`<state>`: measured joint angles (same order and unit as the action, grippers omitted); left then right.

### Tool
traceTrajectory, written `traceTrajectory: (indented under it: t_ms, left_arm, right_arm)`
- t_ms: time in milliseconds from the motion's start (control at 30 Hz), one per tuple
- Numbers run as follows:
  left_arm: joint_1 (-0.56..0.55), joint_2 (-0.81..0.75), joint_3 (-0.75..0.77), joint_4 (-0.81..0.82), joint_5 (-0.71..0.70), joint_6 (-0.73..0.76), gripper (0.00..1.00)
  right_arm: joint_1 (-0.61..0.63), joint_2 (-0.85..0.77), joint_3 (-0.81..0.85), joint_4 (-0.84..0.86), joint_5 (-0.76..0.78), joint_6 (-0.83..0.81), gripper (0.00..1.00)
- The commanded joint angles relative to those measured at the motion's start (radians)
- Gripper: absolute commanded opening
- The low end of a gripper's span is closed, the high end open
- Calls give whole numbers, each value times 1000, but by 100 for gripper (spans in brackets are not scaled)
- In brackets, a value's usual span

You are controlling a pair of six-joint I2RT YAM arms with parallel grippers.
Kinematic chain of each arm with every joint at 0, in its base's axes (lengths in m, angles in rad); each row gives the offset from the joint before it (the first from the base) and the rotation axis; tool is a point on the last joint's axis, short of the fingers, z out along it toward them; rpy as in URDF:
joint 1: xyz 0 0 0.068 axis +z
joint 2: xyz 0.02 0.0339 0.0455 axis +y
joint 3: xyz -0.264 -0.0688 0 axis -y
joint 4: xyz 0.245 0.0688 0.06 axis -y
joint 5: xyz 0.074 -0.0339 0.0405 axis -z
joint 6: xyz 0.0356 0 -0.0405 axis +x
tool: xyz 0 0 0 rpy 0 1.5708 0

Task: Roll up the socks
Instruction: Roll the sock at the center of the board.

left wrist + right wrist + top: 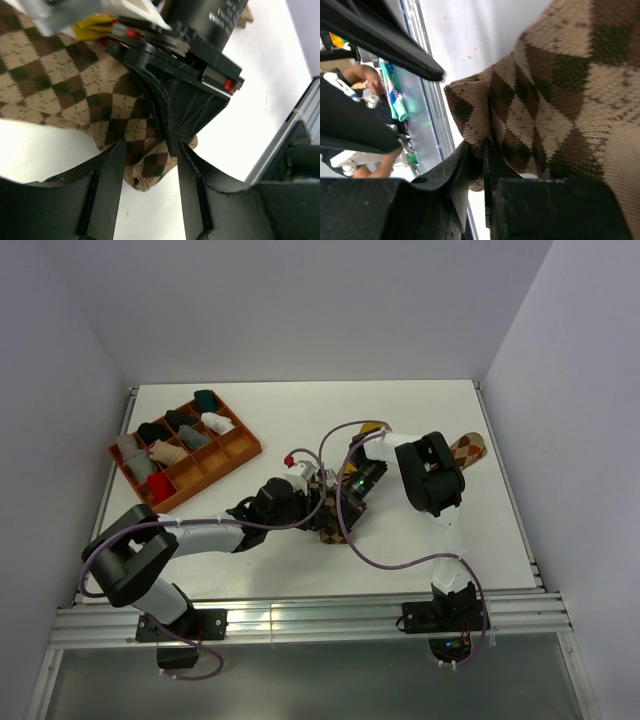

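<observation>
A brown-and-cream argyle sock lies mid-table, mostly hidden under both arms in the top view. My right gripper is shut on a fold of its edge. My left gripper is open, its fingers standing either side of the sock's folded end without pressing it. The right gripper's black fingers come down onto the sock just beyond. A bit of mustard yellow sock shows behind them. An orange-brown-cream argyle sock lies flat at the right, behind the right arm.
An orange compartment tray holding several small sock bundles stands at the back left. The two arms cross closely at the table's middle, with cables looping over them. The metal rail of the table's near edge is close to the sock's end.
</observation>
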<state>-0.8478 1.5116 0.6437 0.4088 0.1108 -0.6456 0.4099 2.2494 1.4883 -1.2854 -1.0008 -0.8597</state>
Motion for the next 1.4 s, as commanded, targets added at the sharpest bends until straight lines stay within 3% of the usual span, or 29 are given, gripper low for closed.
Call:
traceTrajectory:
  t_ms: [0, 300, 600, 900, 1000, 1133, 1200, 1233, 1367]
  left_arm:
    - [-17, 65, 19, 130, 65, 86, 50]
    - [-27, 140, -18, 234, 147, 78, 51]
    - [-34, 193, -33, 240, 118, 40, 50]
    - [-34, 234, -56, 260, 121, -2, 43]
    - [-36, 249, -62, 268, 133, -12, 38]
    - [-34, 266, -55, 248, 142, -29, 15]
    - [-34, 271, -56, 233, 151, -42, 7]
    - [-34, 269, -73, 225, 151, -60, 0]
    - [-20, 272, -81, 202, 168, -83, 0]
  right_arm:
    - [4, 19, 16, 34, 22, 77, 18]
    - [3, 30, 21, 70, 53, 151, 19]
    - [1, 19, 23, 87, 57, 191, 18]
    - [-6, 6, 15, 121, 60, 228, 18]
    - [-8, -7, 12, 133, 60, 238, 19]
    - [-11, -34, -3, 159, 77, 255, 20]
    - [-11, -82, -23, 219, 106, 284, 25]
    - [-11, -146, -72, 280, 141, 307, 35]
    - [-17, -253, -137, 394, 204, 324, 43]
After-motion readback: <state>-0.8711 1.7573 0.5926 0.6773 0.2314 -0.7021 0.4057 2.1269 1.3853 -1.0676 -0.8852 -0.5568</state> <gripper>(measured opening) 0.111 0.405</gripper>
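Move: The centre sock's rolled near end lies about 7 cm below the open left fingers, some 3 cm back and 3 cm to their right. The right fingers already pinch that rolled end, which lies right at their tips. The yellow sock's middle is about 13 cm ahead of the left hand and 9 cm to its right; the other argyle sock lies roughly 13 cm ahead of the right hand and 23 cm to its right. The left hand sinks about 6 cm with its fingers half open, easing some 2 cm back and 2 cm right onto the rolled near end beside the right fingers, swings a little clockwise, and only once low shuts its fingers to pinch the fabric. The right hand meanwhile keeps its pinch, settling about 1 cm and rolling about 10 degrees left side down, until the left has closed; then its fingers open around the roll and it starts easing forward and up. ##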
